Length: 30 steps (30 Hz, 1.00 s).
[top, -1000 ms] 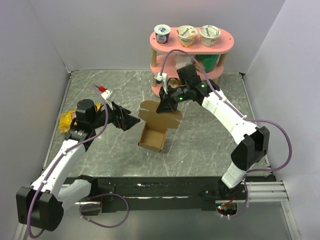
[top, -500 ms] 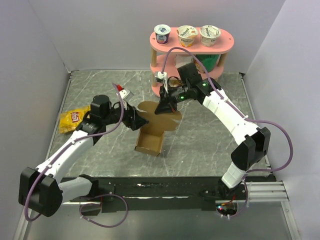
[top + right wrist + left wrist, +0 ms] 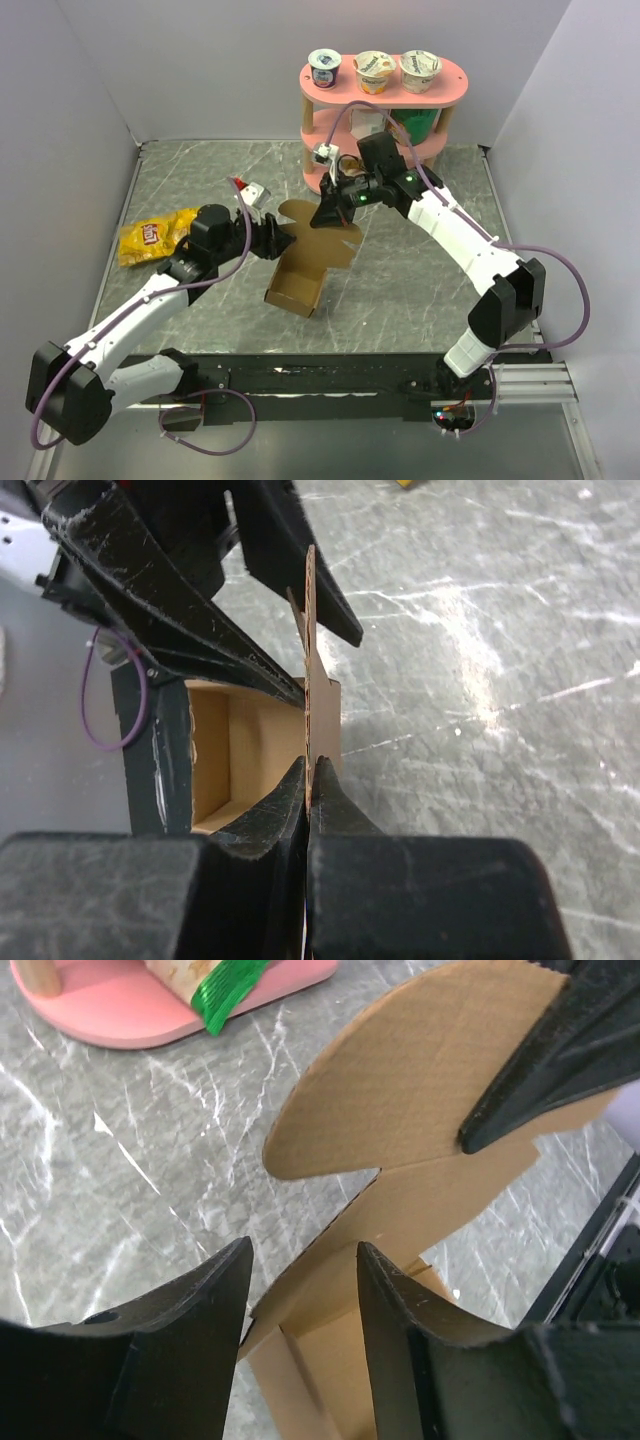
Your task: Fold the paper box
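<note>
The paper box (image 3: pixel 296 285) is a brown cardboard tray on the marble table, its lid flap (image 3: pixel 325 232) standing up at the far side. My right gripper (image 3: pixel 330 212) is shut on the top of that flap; the right wrist view shows the thin sheet edge pinched at the gripper (image 3: pixel 312 765), with the tray's inside (image 3: pixel 250 750) to the left. My left gripper (image 3: pixel 281 240) has come in from the left. In its wrist view the left gripper (image 3: pixel 303 1265) straddles the box's far left corner (image 3: pixel 330 1310), jaws partly apart. The flap (image 3: pixel 400 1110) rises beyond.
A pink three-tier shelf (image 3: pixel 455 88) stands at the back with three yogurt cups (image 3: pixel 374 70) on top and a green item (image 3: pixel 415 122) below. A yellow snack bag (image 3: pixel 155 237) lies at the left. Grey walls close in both sides.
My left arm has swung right to the box and its jaws have narrowed around the far left corner. The tray has slid slightly toward the near left. The right gripper has kept hold of the flap.
</note>
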{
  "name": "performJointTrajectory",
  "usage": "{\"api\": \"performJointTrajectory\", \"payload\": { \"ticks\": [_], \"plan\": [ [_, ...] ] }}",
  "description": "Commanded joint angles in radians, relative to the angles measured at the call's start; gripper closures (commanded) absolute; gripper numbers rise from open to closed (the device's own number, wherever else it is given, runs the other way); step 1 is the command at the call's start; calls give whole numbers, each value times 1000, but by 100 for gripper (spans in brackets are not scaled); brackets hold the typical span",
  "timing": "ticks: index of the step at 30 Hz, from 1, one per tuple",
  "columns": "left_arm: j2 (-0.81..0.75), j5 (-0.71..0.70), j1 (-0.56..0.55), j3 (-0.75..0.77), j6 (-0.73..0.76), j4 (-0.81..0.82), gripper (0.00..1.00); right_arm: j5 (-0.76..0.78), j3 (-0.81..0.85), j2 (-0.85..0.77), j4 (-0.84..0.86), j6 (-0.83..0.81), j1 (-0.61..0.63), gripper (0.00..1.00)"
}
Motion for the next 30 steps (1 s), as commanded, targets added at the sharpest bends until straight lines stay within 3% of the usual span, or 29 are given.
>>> {"api": "performJointTrajectory", "payload": {
  "ticks": [1, 9, 19, 24, 27, 28, 30],
  "plan": [
    [-21, -135, -57, -13, -73, 46, 49, 75, -29, -79, 102, 69, 16, 100],
    [-19, -321, -135, -65, -187, 78, 70, 223, -42, -85, 128, 116, 57, 100],
    [14, -397, -189, -62, -220, 112, 83, 282, -55, -83, 171, 173, 88, 100],
    [20, -415, -193, -67, -250, 106, 96, 344, -32, -57, 178, 190, 114, 100],
    [-1, -410, -190, -75, -227, 107, 99, 365, -19, -50, 197, 217, 106, 74],
    [-10, -405, -189, -70, -215, 100, 99, 359, -8, -47, 198, 234, 100, 52],
    [-16, -372, -172, -56, -205, 65, 99, 323, 20, -48, 210, 244, 71, 48]
  ]
}}
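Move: The lid's left edge already stands between my left hand's half-open fingers, with the lid's middle about 6 cm to the right and 1 cm ahead, roughly level. The box body is some 5 cm back, 3 cm right and 10 cm below that hand; the pink shelf stands about 22 cm ahead and 19 cm right. My right hand already pinches the lid, whose middle is about 2 cm back, 1 cm left and 3 cm lower. I close my left fingers on the lid's left edge while that hand sinks about 3 cm and turns some 15 degrees counter-clockwise. My right hand keeps its pinch, easing down about 1.5 cm and turning clockwise by a similar angle; once the left has shut, I open the right to nearly half and start it forward and up. ##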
